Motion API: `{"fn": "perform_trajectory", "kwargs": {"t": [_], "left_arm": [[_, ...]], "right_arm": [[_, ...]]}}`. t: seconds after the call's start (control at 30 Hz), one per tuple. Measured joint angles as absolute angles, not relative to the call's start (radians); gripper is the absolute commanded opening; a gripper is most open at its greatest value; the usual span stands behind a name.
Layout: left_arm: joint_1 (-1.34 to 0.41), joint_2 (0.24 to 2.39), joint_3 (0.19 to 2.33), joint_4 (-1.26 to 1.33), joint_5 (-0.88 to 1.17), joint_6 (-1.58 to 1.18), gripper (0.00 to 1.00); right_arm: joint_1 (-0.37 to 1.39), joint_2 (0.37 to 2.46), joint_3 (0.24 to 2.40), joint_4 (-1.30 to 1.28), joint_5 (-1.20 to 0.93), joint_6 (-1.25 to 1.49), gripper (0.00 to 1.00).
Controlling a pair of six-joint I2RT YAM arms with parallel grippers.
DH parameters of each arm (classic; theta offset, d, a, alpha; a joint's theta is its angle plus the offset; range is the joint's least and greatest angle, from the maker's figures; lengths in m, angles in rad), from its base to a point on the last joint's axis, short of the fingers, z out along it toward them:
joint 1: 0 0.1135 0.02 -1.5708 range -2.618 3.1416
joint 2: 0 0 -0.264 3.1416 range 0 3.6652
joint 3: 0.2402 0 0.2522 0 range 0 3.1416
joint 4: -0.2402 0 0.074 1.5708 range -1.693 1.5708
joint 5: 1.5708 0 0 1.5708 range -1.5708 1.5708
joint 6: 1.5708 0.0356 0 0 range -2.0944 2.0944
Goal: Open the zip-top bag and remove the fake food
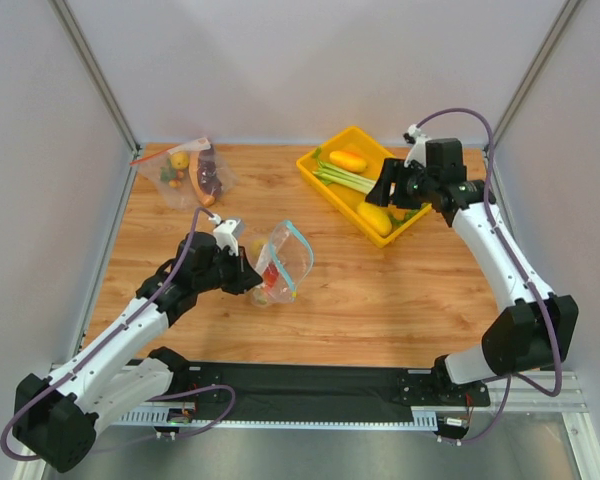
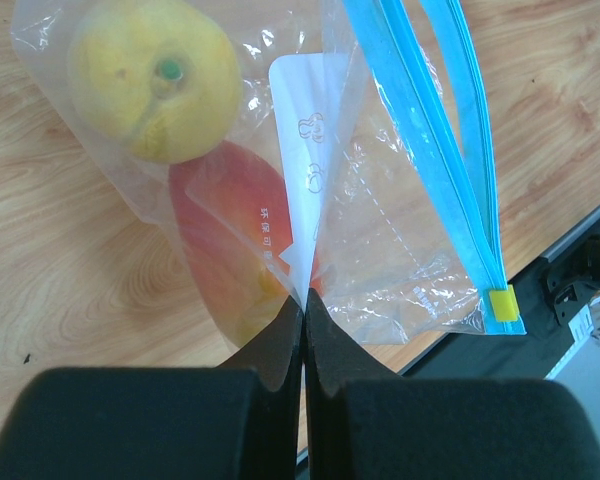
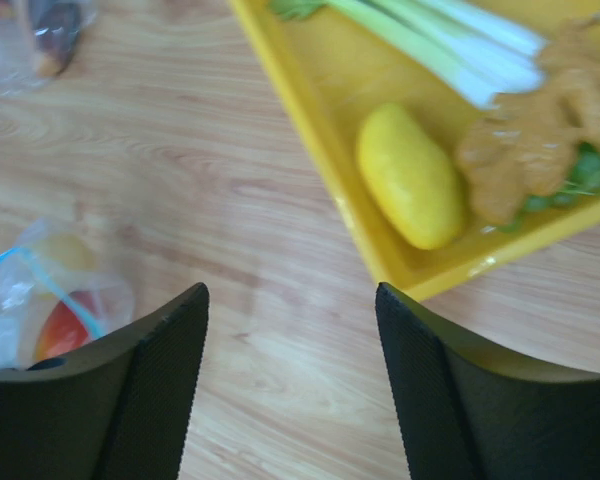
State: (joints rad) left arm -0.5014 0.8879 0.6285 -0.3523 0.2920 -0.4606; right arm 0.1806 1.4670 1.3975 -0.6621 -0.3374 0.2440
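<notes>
My left gripper is shut on a fold of the zip-top bag, which it holds up off the wood. The bag's light-blue zip strip stands open in a loop. Inside the bag lie a round yellow fruit and a red-orange fruit. My right gripper is open and empty, by the near-left edge of the yellow tray. The tray holds a lumpy orange piece and a leafy green.
The tray also holds a long green-white leek, a yellow oval piece and an orange piece. A second clear bag with a red-orange strip lies at the back left. Grey walls stand on three sides.
</notes>
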Motion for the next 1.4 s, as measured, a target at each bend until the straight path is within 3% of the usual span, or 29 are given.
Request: {"fn": "perform_trajectory", "kwargs": {"t": [0.3,0.53,1.4], "left_arm": [[-0.501,0.955,0.589,-0.294,0.344,-0.461,0.00],[-0.501,1.007,0.574,-0.242,0.364,-0.461,0.00],[-0.501,1.043,0.428,-0.067,0.442,-0.466,0.00]], "right_arm": [[0.466,1.414,1.176,-0.468,-0.591,0.384,0.51],[0.625,1.420,1.108,-0.332,-0.646,0.471,0.44],[0.738,1.670,1.015,-0.227,-0.484,0.518,0.36]]}}
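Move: The open mouth of the zip-top bag lies about 12 cm back, 21 cm left and 10 cm below the empty right hand. Inside the bag, the red mango is some 6 cm left of that mouth, 1 cm farther out and lower; the yellow fruit is 9 cm left of the mouth and 7 cm farther out. From the left hand, pinching the bag film, the mouth is roughly 6 cm ahead, 9 cm right and slightly below, the mango 7 cm ahead, 3 cm right and 9 cm below. The bag's open mouth is where the right hand heads: away from the yellow tray, it swings roughly 25 cm left and back, turning some 30 degrees counter-clockwise, then sinks about 11 cm so its half-closing fingertips slip in past the blue zip. The left hand keeps its pinch on the bag film and lowers about 7 cm. ##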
